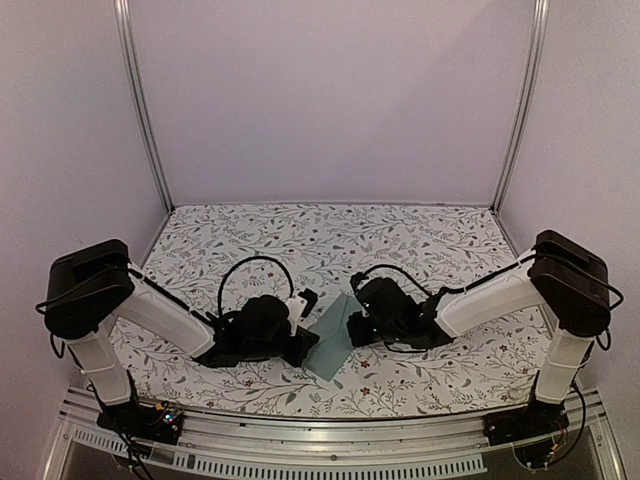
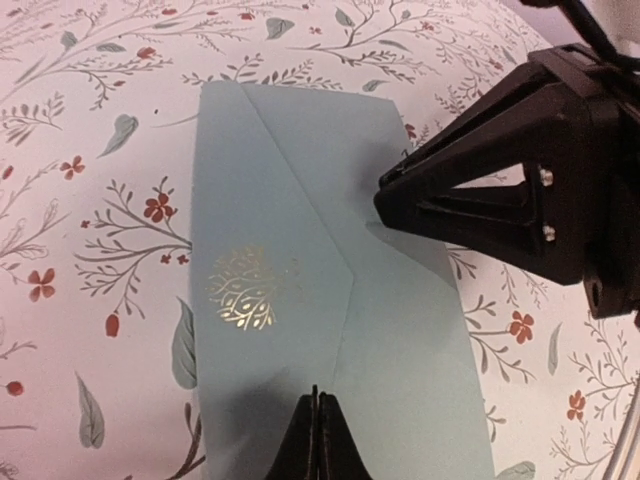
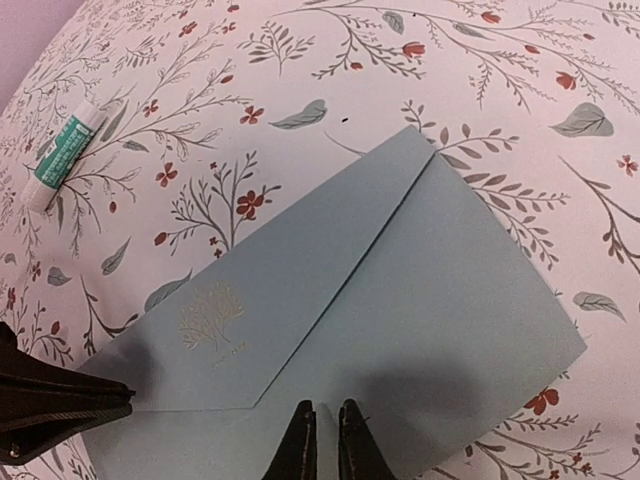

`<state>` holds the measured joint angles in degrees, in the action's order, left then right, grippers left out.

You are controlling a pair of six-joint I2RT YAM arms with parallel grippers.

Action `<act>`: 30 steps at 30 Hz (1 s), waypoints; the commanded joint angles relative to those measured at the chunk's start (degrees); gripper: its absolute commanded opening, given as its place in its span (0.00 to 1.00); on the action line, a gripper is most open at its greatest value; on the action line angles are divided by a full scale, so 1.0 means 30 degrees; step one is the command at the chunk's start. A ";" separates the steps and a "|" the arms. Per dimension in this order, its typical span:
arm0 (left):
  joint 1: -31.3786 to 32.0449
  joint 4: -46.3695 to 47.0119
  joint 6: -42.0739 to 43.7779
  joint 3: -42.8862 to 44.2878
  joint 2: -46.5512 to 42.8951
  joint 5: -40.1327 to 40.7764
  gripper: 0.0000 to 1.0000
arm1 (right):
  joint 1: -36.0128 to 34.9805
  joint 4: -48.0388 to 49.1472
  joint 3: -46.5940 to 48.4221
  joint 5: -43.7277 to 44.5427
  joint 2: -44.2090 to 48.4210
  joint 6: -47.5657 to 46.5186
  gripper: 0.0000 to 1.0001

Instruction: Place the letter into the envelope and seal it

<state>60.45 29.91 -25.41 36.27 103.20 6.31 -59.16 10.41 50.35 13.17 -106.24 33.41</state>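
The teal envelope [image 1: 328, 350] lies flat on the floral tablecloth between my two grippers, its triangular flap folded down and a gold tree emblem [image 2: 243, 288] on the flap. My left gripper [image 2: 318, 396] is shut, with its tips over the envelope's [image 2: 300, 230] flap near its left end. A narrow gap shows between the fingers of my right gripper [image 3: 327, 408], which hover over the envelope's [image 3: 430, 300] body with nothing between them. In the left wrist view the right gripper [image 2: 385, 200] points onto the envelope from the right. The letter is hidden from view.
A white-and-teal glue stick [image 3: 63, 156] lies on the cloth at the far left of the right wrist view. The floral tablecloth [image 1: 420, 235] stretches back to the lilac walls and metal posts [image 1: 145, 120].
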 commanded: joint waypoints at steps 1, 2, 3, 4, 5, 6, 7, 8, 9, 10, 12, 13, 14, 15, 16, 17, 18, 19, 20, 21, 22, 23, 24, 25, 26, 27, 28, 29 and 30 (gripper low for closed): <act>-0.0230 -0.0332 0.0592 -0.0634 -0.1777 0.0765 0.00 | 0.0145 -0.0725 -0.0326 0.0792 0.1608 -0.0463 0.12; -0.0223 -0.0346 0.0710 -0.0767 -0.2276 0.0989 0.00 | 0.0148 -0.0768 -0.0421 0.0821 0.1988 -0.0493 0.13; -0.0223 -0.0388 0.0794 -0.0930 -0.2662 0.1163 0.00 | 0.0145 -0.0775 -0.0521 0.0825 0.2212 -0.0541 0.17; -0.0241 -0.0474 0.0867 -0.1101 -0.2973 0.1371 0.00 | 0.0148 -0.0802 -0.0610 0.0836 0.2500 -0.0570 0.19; -0.0247 -0.0602 0.0942 -0.1188 -0.3302 0.1628 0.00 | 0.0145 -0.0853 -0.0720 0.0863 0.2706 -0.0609 0.25; -0.0233 -0.0735 0.1028 -0.1257 -0.3614 0.1869 0.00 | 0.0144 -0.0888 -0.0815 0.0925 0.3114 -0.0638 0.31; -0.0249 -0.0895 0.1087 -0.1350 -0.3898 0.2093 0.01 | 0.0148 -0.0915 -0.0936 0.1010 0.3365 -0.0687 0.35; -0.0248 -0.1039 0.1134 -0.1443 -0.4223 0.2334 0.01 | 0.0148 -0.0999 -0.1021 0.1148 0.3691 -0.0748 0.37; -0.0233 -0.1189 0.1173 -0.1564 -0.4527 0.2517 0.02 | 0.0148 -0.1119 -0.1094 0.1309 0.4084 -0.0827 0.38; -0.0253 -0.1354 0.1218 -0.1682 -0.4895 0.2771 0.02 | 0.0148 -0.1295 -0.1154 0.1501 0.4303 -0.0890 0.41; -0.0228 -0.1760 0.1233 -0.1945 -0.5626 0.3276 0.04 | 0.0148 -0.1651 -0.1274 0.1897 0.4809 -0.1032 0.47; -0.0230 -0.1971 0.1259 -0.2103 -0.6043 0.3569 0.06 | 0.0156 -0.1845 -0.1305 0.2073 0.5117 -0.1069 0.50; -0.0249 -0.2196 0.1273 -0.2262 -0.6469 0.3880 0.07 | 0.0149 -0.2034 -0.1353 0.2263 0.5375 -0.1112 0.53; -0.0248 -0.2451 0.1286 -0.2446 -0.6943 0.4242 0.10 | 0.0163 -0.2197 -0.1432 0.2473 0.5578 -0.1164 0.57; -0.0255 -0.2760 0.1306 -0.2634 -0.7449 0.4547 0.13 | 0.0176 -0.2343 -0.1534 0.2643 0.5934 -0.1172 0.60; -0.0278 -0.2986 0.1294 -0.2888 -0.7977 0.4863 0.15 | 0.0199 -0.2398 -0.1656 0.2847 0.6165 -0.1215 0.65; -0.0303 -0.3216 0.1292 -0.3096 -0.8564 0.5163 0.17 | 0.0221 -0.2465 -0.1814 0.3052 0.6520 -0.1231 0.71; -0.0350 -0.3428 0.1266 -0.3312 -0.9113 0.5413 0.19 | 0.0256 -0.2489 -0.1988 0.3213 0.6766 -0.1255 0.77; -0.0414 -0.3623 0.1289 -0.3567 -0.9742 0.5716 0.21 | 0.0329 -0.2495 -0.2167 0.3336 0.7255 -0.1328 0.84; -0.0492 -0.3772 0.1291 -0.3814 -1.0329 0.5830 0.24 | 0.0391 -0.2504 -0.2354 0.3432 0.7656 -0.1375 0.89; -0.0611 -0.3889 0.1310 -0.4091 -1.1083 0.5906 0.26 | 0.0483 -0.2527 -0.2542 0.3561 0.7929 -0.1449 0.95; -0.0751 -0.4061 0.1276 -0.4402 -1.1570 0.6022 0.29 | 0.0578 -0.2548 -0.2694 0.3654 0.8422 -0.1507 0.98; -0.0889 -0.4229 0.1165 -0.4589 -1.2030 0.6143 0.31 | 0.0685 -0.2609 -0.2827 0.3757 0.8691 -0.1616 0.99; -0.1042 -0.4422 0.1060 -0.4777 -1.2447 0.6271 0.34 | 0.0838 -0.2642 -0.2971 0.3803 0.9044 -0.1684 0.99; -0.1160 -0.4556 0.0948 -0.4943 -1.2850 0.6393 0.36 | 0.0971 -0.2679 -0.3125 0.3838 0.9308 -0.1720 0.99; -0.1259 -0.4617 0.0846 -0.5122 -1.3201 0.6434 0.39 | 0.1123 -0.2684 -0.3305 0.3882 0.9733 -0.1851 0.99; -0.1363 -0.4643 0.0745 -0.5294 -1.3571 0.6450 0.41 | 0.1284 -0.2688 -0.3504 0.3991 1.0072 -0.1952 0.99; -0.1423 -0.4657 0.0656 -0.5448 -1.3873 0.6482 0.43 | 0.1426 -0.2696 -0.3701 0.4099 1.0334 -0.2082 0.99; -0.1475 -0.4663 0.0579 -0.5602 -1.4156 0.6559 0.46 | 0.1538 -0.2800 -0.3916 0.4278 1.0733 -0.2193 0.99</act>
<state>57.32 18.04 -22.65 21.30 63.77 23.90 -56.12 3.22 40.82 23.14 -77.93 28.56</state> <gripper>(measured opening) 0.424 0.989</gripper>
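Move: The closed envelope lies just under both grippers. Its middle is about 3 cm ahead and 6 cm to the right of the left hand, 1 cm below it; from the right hand it is roughly 4 cm to the left and 1 cm back, some 2 cm below. The glue stick lies about 10 cm ahead and 12 cm to the left of the left hand, or 7 cm ahead and 23 cm to the left of the right hand. Clear both grippers off the envelope and draw them apart: raise each about 11 cm, the left first rising, then swinging some 12 cm left, the right going 8 cm right. Tip both hands' fingers up some 15 degrees and turn the left hand counter-clockwise, the right slightly clockwise, opening the left fingers partway and the right fully. ##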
